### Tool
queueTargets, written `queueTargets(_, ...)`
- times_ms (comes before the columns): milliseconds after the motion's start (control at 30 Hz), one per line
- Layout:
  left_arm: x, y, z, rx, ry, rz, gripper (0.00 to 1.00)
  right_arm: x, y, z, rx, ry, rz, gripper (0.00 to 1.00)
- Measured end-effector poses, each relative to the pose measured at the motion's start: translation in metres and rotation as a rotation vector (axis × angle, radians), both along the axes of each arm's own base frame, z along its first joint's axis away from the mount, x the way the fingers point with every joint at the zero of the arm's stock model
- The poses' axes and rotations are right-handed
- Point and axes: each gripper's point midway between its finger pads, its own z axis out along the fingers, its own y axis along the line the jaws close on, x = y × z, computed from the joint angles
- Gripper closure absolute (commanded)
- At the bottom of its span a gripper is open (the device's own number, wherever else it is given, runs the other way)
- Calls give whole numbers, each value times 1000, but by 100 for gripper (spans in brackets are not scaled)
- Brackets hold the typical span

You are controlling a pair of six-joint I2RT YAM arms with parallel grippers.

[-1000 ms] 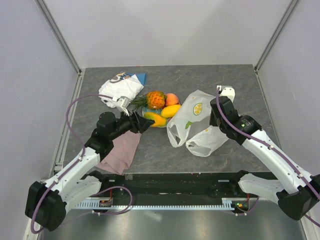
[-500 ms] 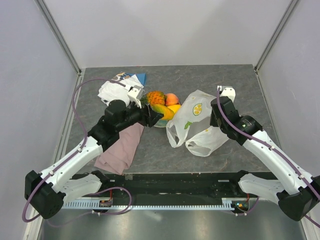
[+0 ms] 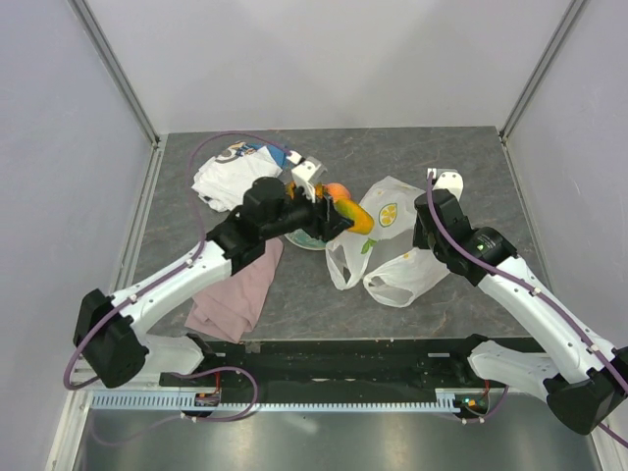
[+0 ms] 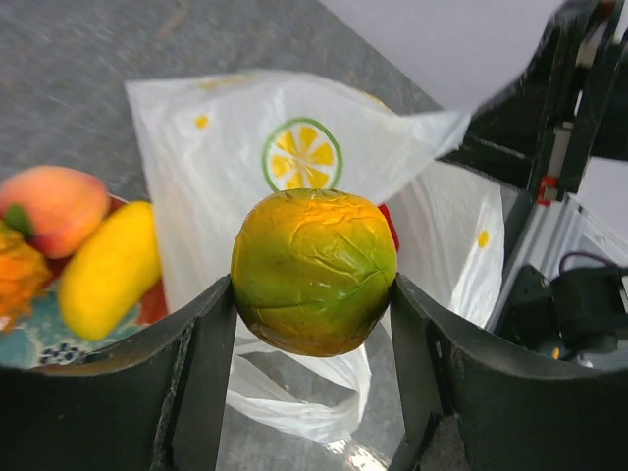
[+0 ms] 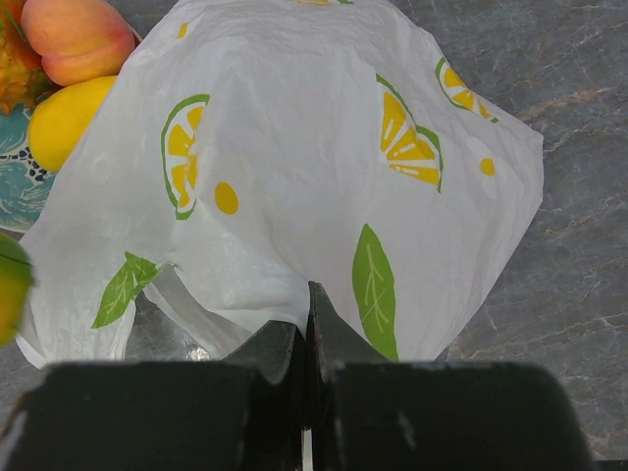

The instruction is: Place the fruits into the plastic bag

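A yellow-green mango is clamped between the fingers of my left gripper and hangs over the left edge of the plastic bag. In the top view the mango and left gripper are beside the bag. On the plate lie a peach, a yellow mango and the pineapple. Something red peeks from behind the held mango. My right gripper is shut on the bag's near edge, holding it up at the bag's right side.
A white folded cloth lies at the back left. A pink cloth lies under my left arm. The red-and-teal plate sits just left of the bag. Grey walls enclose the table on three sides.
My left arm has lifted the mango off the plate and carried it right, up to the bag's left edge. The right arm and the bag have stayed put.
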Motion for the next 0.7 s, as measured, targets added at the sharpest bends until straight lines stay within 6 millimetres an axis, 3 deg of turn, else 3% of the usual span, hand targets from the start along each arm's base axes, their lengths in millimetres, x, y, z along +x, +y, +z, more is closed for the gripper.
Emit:
queueTargets(200, -38, -44, -27, 31, 38, -141, 47, 0, 0, 0, 0, 0, 1, 100)
queueTargets(367, -63, -59, -49, 39, 69, -201, 47, 0, 2, 2, 7, -1, 6, 100)
queueTargets(700, -62, -85, -103, 107, 116, -189, 47, 0, 3, 5, 16, -3, 12, 100)
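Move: The mango is in my left fingers, and it is headed for the plastic bag's open mouth, about 11 cm to the right, 6 cm back and 13 cm below that hand. The red fruit inside the bag is roughly 17 cm right, level fore and aft, 16 cm down. On the plate, the yellow fruit sits about 10 cm ahead, 3 cm left and 14 cm down. From my right hand the mouth is some 9 cm left, 3 cm back and 6 cm lower. I swing my left hand back and to the right, off the plate's side and sinking as it goes, then bring it almost straight down with a little more rightward drift, carrying the mango some 15 cm in all to the bag's mouth. My left wrist turns about 10 degrees clockwise and its fingers keep their hold; my right hand stays put, still pinching the bag's edge. ##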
